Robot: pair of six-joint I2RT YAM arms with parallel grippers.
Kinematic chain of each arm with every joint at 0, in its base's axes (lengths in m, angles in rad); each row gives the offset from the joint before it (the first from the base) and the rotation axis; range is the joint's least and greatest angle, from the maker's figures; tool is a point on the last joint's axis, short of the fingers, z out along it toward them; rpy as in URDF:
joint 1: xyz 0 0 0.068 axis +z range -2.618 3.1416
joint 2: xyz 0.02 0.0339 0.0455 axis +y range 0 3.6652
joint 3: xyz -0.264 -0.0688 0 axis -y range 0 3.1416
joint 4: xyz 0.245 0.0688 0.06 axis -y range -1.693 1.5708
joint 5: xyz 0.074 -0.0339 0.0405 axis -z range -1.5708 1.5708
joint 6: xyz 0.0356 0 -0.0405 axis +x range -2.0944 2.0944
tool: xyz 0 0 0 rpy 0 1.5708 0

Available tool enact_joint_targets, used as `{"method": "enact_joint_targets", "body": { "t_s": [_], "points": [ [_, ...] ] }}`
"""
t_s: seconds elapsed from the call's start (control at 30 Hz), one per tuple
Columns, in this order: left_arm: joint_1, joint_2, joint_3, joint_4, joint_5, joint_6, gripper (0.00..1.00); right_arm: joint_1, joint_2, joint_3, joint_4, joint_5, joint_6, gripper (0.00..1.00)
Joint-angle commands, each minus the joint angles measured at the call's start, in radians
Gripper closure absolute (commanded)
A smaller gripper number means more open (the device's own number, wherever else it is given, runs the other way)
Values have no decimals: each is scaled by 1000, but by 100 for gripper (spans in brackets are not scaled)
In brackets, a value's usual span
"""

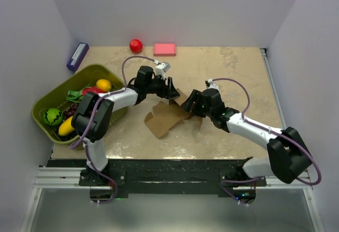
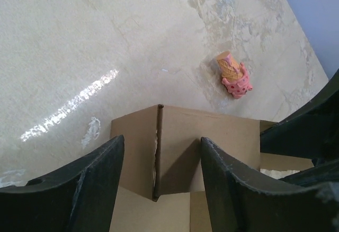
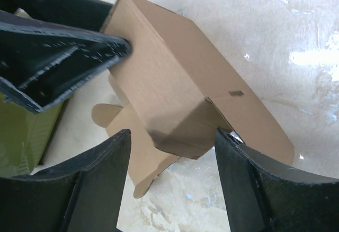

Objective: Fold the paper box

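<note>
The paper box [image 1: 165, 117] is brown cardboard, partly raised, with loose flaps spread on the table's middle. My left gripper [image 1: 172, 91] reaches it from the far left side. In the left wrist view that gripper [image 2: 161, 155] is open, its fingers [image 2: 95, 181] on either side of an upright corner seam of the box [image 2: 185, 136]. My right gripper [image 1: 190, 104] comes in from the right. In its own view it [image 3: 172, 142] is open too, straddling the lower corner of the box [image 3: 169, 83], with the left gripper's fingers [image 3: 63, 46] at the box's far end.
A green basket [image 1: 46, 122] of toy fruit stands at the left, its wall [image 3: 24, 136] near the box. At the back lie a red ball [image 1: 136, 45], a pink block [image 1: 164, 49] and a purple box [image 1: 77, 56]. A small pink ice-cream toy [image 2: 233, 76] lies beyond the box.
</note>
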Motion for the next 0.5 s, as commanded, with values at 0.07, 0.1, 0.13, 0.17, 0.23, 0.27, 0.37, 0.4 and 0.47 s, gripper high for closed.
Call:
{"method": "enact_joint_targets", "body": {
  "t_s": [0.07,0.1,0.13,0.17,0.23,0.27,0.37,0.4,0.47],
  "points": [
    [-7,-58,-47,76,50,-30,37,-15,53,18,125,-55,-62,33],
    [-15,-87,-66,75,45,-33,37,-19,64,22,135,-74,-71,33],
    [-19,-104,-83,70,18,-38,37,-19,90,29,154,-90,-83,33],
    [-27,-119,-113,52,1,-41,37,-21,102,46,161,-101,-96,33],
    [-50,-164,-132,15,-54,-36,37,-22,134,77,170,-131,-128,33],
    [-58,-179,-144,-31,-79,-29,37,-22,145,86,171,-139,-137,33],
    [-76,-259,-196,-50,-136,-16,37,-22,171,120,173,-154,-159,33],
    [-76,-296,-210,-50,-140,-18,36,-24,174,124,173,-159,-160,33],
    [-75,-322,-231,-65,-169,-12,35,-24,184,140,171,-173,-162,33]
  ]
}}
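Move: The box's folded, upright end stands between the hands: about 3 cm back, 4 cm right and 4 cm below the left hand; about 3 cm ahead, 3 cm left and 4 cm below the right. Its flat panel lies some 10 cm back, 4 cm left and 8 cm below the left hand. The ice-cream toy is about 15 cm right, 8 cm back and 9 cm below the left hand. Drawing back about 5 cm and barely turning, the left hand takes its side of the folded end towards the robot, cardboard still between its part-open fingers. The right hand eases left, down and forward, roughly 2 cm each, turning some 10 degrees counter-clockwise with the box's wall still between its open fingers; neither gripper closes. ##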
